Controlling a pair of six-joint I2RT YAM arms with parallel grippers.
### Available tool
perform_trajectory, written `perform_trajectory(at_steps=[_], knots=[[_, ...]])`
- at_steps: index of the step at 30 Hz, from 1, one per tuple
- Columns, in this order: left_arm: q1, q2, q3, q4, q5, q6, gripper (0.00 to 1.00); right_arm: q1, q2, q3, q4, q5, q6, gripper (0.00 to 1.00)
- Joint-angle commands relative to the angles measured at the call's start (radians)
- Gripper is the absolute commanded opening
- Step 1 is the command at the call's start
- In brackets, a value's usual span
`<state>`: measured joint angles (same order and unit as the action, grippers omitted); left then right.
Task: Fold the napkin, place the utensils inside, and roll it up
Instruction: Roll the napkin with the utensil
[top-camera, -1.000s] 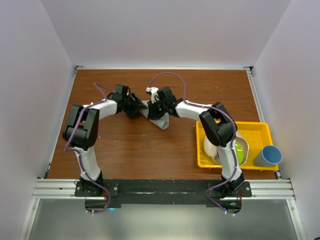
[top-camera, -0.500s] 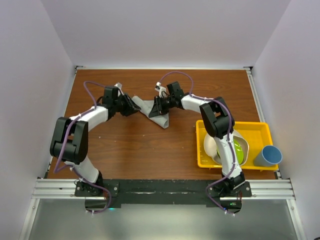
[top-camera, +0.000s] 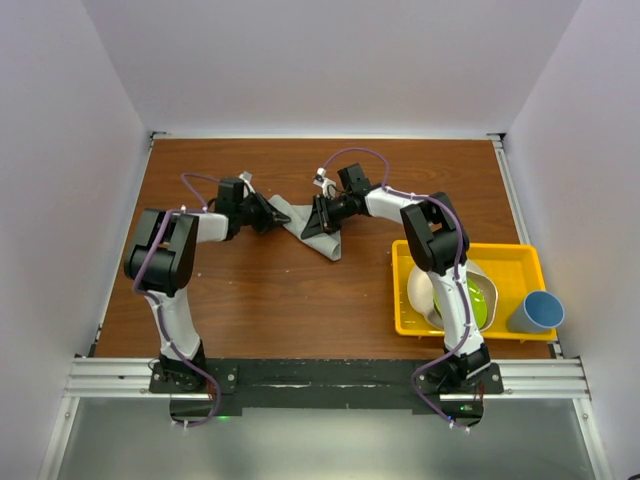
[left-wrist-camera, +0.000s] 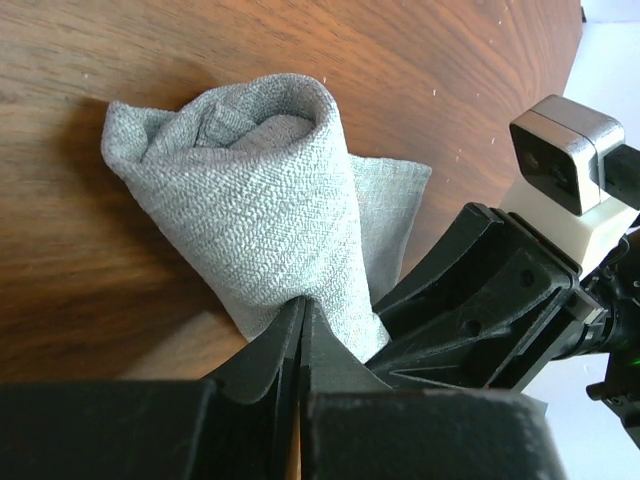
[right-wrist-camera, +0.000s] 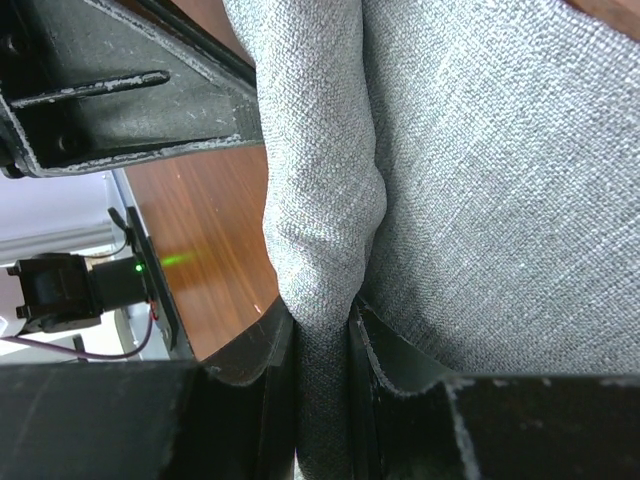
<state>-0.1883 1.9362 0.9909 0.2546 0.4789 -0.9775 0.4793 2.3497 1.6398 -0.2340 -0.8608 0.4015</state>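
Observation:
The light grey napkin (top-camera: 318, 232) lies rolled and bunched on the brown table, at the middle back, between my two grippers. My left gripper (top-camera: 274, 216) is shut on its left end; in the left wrist view the napkin (left-wrist-camera: 260, 210) forms a loose roll pinched at my left gripper (left-wrist-camera: 302, 312). My right gripper (top-camera: 318, 224) is shut on a thick fold of the napkin (right-wrist-camera: 480, 180), which runs between its fingers at my right gripper (right-wrist-camera: 322, 325). The spoon is hidden; I cannot see it in any view.
A yellow tray (top-camera: 520, 262) at the right holds a white bowl (top-camera: 422, 296) and a green item (top-camera: 482, 306). A blue cup (top-camera: 536, 312) stands right of the tray. White walls enclose the table (top-camera: 260, 290).
Both grippers have stayed shut on the napkin. The left arm has swung out and back, and the right gripper has shifted right; the napkin's lower tip now points further right.

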Motion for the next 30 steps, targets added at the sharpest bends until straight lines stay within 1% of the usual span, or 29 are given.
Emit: perform_trajectory(at_steps=[1,5,7,8,10,11,14,15,18,21,25,28,30], knots=[[0.004,0.027,0.031,0.101,-0.013,-0.024,0.02,0.007,0.057,-0.026,-0.220,0.108,-0.027,0.05],[0.007,0.046,0.029,0.068,-0.043,-0.006,0.01,0.008,0.040,0.001,-0.261,0.135,-0.047,0.11],[0.007,0.061,0.035,0.045,-0.054,0.014,0.01,0.008,0.027,0.015,-0.297,0.143,-0.062,0.17],[0.007,0.066,0.038,0.017,-0.057,0.019,0.01,0.007,0.019,0.037,-0.312,0.158,-0.070,0.25],[0.007,0.069,0.037,0.003,-0.057,0.026,0.00,0.007,-0.003,0.060,-0.358,0.170,-0.090,0.31],[0.007,0.070,0.037,-0.006,-0.065,0.029,0.00,0.007,-0.009,0.090,-0.378,0.186,-0.101,0.38],[0.009,0.076,0.038,-0.021,-0.054,0.037,0.00,0.007,-0.032,0.155,-0.467,0.252,-0.159,0.49],[0.009,0.076,0.038,-0.023,-0.053,0.039,0.00,0.007,-0.038,0.166,-0.505,0.282,-0.186,0.54],[0.009,0.075,0.043,-0.032,-0.046,0.042,0.00,0.007,-0.069,0.190,-0.557,0.322,-0.236,0.61],[0.009,0.076,0.057,-0.054,-0.043,0.048,0.00,0.008,-0.110,0.169,-0.579,0.374,-0.274,0.62],[0.009,0.083,0.072,-0.067,-0.033,0.049,0.00,0.008,-0.185,0.085,-0.556,0.425,-0.296,0.62],[0.009,0.086,0.092,-0.078,-0.026,0.054,0.00,0.008,-0.234,-0.003,-0.515,0.460,-0.303,0.62],[0.009,0.089,0.104,-0.084,-0.023,0.062,0.00,0.005,-0.244,-0.029,-0.481,0.479,-0.303,0.60]])
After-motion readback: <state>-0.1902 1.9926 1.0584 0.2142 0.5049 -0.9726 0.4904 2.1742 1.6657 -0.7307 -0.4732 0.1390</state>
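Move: Between the right fingers, the napkin roll is already held near its middle; its near right end lies about 7 cm to that hand's right, 5 cm back and slightly lower. The loose flap is some 4 cm to the hand's right and 3 cm ahead. Just below the left hand's shut fingertips is the roll's left part, about 1 cm down, with its far left end some 5 cm ahead and 2 cm to the left. Letting go of the roll, the right fingers open to rather more than half and lift about 1.5 cm, then the hand travels some 7 cm right and a little back along the roll to its near right end, tipping about 25 degrees so the fingers point more steeply down. The left fingertips stay shut on the roll's left part, settling by half a centimetre. ##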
